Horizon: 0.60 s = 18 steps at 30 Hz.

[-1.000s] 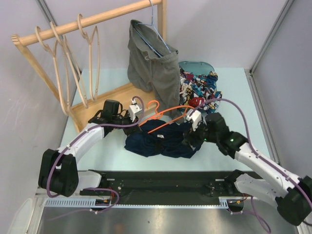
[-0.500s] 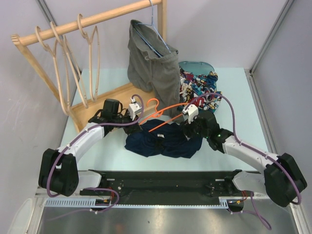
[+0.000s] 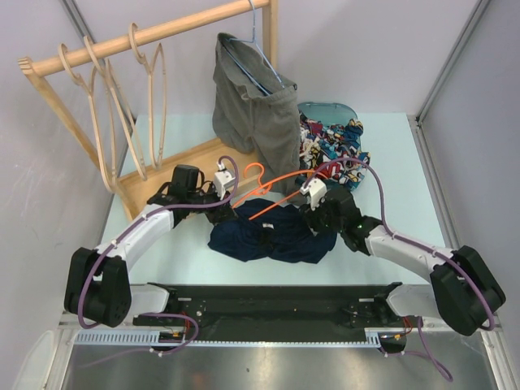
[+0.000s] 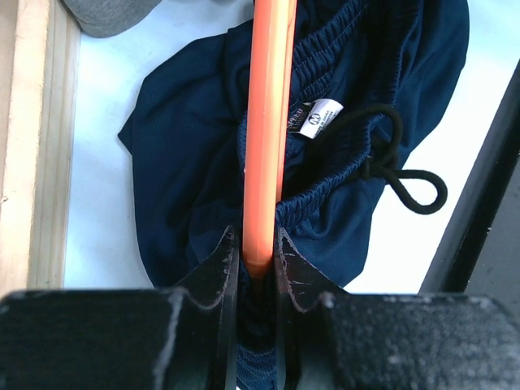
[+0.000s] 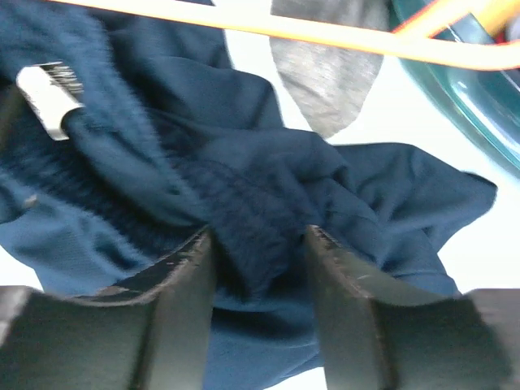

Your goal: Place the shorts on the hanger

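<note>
The navy shorts lie crumpled on the table between my two arms. The orange hanger lies slanted over them, hook toward the rack. My left gripper is shut on one end of the hanger, whose bar runs across the shorts' waistband, as the left wrist view shows. My right gripper is low on the shorts' right side. In the right wrist view it is open, its fingers on either side of a raised fold of the shorts. The hanger crosses above.
A wooden rack with pale wooden hangers stands at the back left, its base board beside my left gripper. Grey shorts hang on a blue wire hanger. A teal tray of colourful clothes sits behind my right gripper.
My right arm has come down onto the shorts, its fingers now on either side of a fold. The hanger's far end has shifted slightly. My left arm has stayed put.
</note>
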Tool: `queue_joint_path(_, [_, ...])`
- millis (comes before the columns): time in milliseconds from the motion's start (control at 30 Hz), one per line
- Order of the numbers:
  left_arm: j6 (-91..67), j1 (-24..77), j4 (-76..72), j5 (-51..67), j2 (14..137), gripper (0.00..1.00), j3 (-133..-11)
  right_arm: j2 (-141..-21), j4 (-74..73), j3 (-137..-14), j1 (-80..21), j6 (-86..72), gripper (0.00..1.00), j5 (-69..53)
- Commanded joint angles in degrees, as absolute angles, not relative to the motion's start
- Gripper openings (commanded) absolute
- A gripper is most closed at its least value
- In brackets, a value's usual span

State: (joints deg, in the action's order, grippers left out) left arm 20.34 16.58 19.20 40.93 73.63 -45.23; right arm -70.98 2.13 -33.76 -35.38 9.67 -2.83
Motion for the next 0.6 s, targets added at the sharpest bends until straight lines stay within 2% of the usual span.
queue_joint_path(0, [19.2, 15.9, 18.1, 44.4, 72.5, 0.00, -48.4, -73.0, 5.0, -35.3, -32.7, 8.6, 0.47, -0.1])
queue_joint_path(167, [18.5, 15.6, 20.2, 46.5, 71.5, 0.00, -50.1, -74.8, 2.5, -34.4, -29.5, 12.8, 0.33, 2.0])
queue_joint_path(200, [18.5, 15.6, 20.6, 46.8, 71.2, 0.00, -50.4, -74.9, 1.9, -34.5, -28.3, 12.9, 0.28, 1.0])
queue_joint_path(233, [19.2, 15.6, 21.6, 46.7, 71.0, 0.00, -50.6, -74.5, 1.5, -34.5, -27.5, 13.1, 0.17, 0.8])
queue_joint_path(367, [20.7, 13.7, 22.8, 48.4, 68.1, 0.00, -49.3, -66.6, -5.9, -35.7, -22.3, 13.4, 0.02, -3.0])
queue_joint_path(567, [24.3, 9.6, 21.4, 57.2, 62.7, 0.00, -45.6, -57.9, -18.4, -37.7, -7.5, 11.9, 0.00, -18.6])
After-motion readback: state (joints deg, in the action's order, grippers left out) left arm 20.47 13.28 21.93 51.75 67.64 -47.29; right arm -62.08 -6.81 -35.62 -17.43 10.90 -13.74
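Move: The right hand goes for the right corner of the shorts' waistband, about 4 cm to its right, 2 cm ahead and 2 cm below. The orange hanger's free end stands some 5 cm ahead, 4 cm right and 10 cm above; the white label lies 10 cm left and 2 cm back, and the grey trousers' hem 8 cm ahead and 4 cm left. From the left hand, the waistband corner is about 23 cm right, level fore and aft, and 4 cm lower. Sliding right and a little forward while sinking about 2 cm, the right hand shuts its fingers and pinches the right corner of the waistband, then lifts over 5 cm while still pulling right. The left hand, keeping its pinch on the hanger's end and the waistband's left side, rises about 5 cm and tilts slightly. ##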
